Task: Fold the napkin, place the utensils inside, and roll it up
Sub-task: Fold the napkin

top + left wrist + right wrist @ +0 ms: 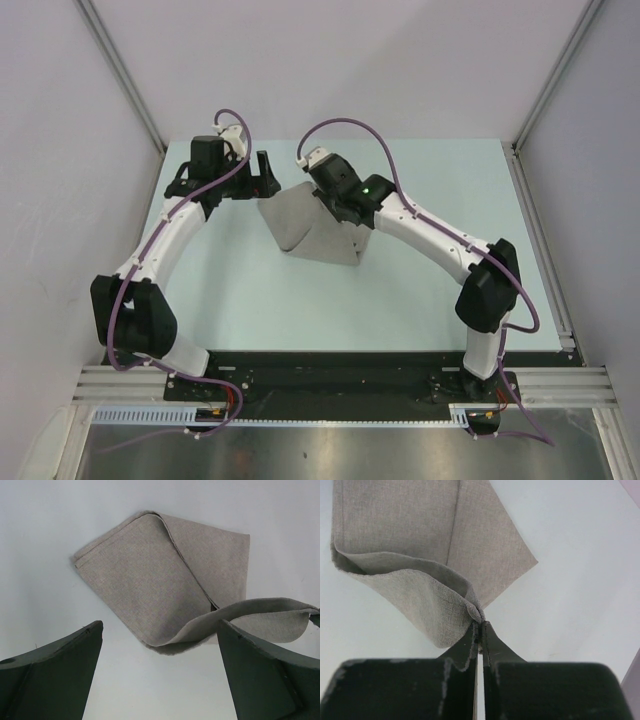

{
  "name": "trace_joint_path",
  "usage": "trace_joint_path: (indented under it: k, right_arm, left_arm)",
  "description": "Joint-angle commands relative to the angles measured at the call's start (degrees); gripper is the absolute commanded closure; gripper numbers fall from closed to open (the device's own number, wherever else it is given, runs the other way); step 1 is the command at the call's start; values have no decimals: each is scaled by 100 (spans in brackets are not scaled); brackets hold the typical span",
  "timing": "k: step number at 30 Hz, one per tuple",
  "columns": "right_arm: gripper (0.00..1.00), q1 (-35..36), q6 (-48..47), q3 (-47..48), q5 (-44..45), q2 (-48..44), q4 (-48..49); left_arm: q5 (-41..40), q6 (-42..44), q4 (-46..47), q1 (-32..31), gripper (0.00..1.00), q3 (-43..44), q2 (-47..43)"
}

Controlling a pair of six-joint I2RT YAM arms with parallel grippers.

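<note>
The grey-beige napkin (312, 228) lies partly folded on the pale table at the middle back. My right gripper (480, 623) is shut on one of its corners and holds that flap raised off the cloth below. In the left wrist view the napkin (150, 575) shows a lower layer lying flat, and the lifted flap (270, 614) arches off to the right. My left gripper (160, 647) stands open just short of the cloth's near edge, with the napkin's near corner showing between its fingertips (60, 675). In the top view it (258, 182) sits at the napkin's left corner. The utensils are out of view.
The pale blue table (420, 290) is boxed in by white walls on the left, back and right. A metal rail (545, 260) runs along its right side. The arm bases stand on a dark strip (330, 375) at the near edge.
</note>
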Motion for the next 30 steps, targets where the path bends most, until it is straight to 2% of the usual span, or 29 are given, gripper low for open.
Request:
trace_joint_path:
  k: [1, 10, 17, 30]
  right_arm:
    - [100, -53, 97, 416, 337, -202, -153]
    - [100, -387, -62, 706, 153, -9, -119]
    - [100, -791, -114, 566, -76, 255, 101]
    - [100, -1538, -334, 495, -1201, 1124, 760]
  left_arm:
    - [117, -95, 107, 40, 0, 105, -205]
    - [134, -95, 115, 75, 0, 114, -293]
    - [108, -87, 107, 119, 0, 114, -311]
    - [99, -95, 107, 137, 0, 114, -267]
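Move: The right gripper already holds the napkin's near corner up. The napkin's right corner, near which this flap is to land, lies about 14 cm ahead of it, 13 cm right and 20 cm below. At that lower level, the near fold lies about 2 cm back and straight below sideways; the covered utensils lie some 5 cm ahead and 6 cm right. From the left gripper, the right corner is about 10 cm ahead, 24 cm right and 21 cm down. Keep the right fingers shut on the pinched napkin corner and carry it forward about 9 cm and right about 6 cm, over the utensils towards the napkin's right corner. Rise some 2.5 cm at first, then sink about 6 cm as you go on, turning the hand slightly clockwise. ##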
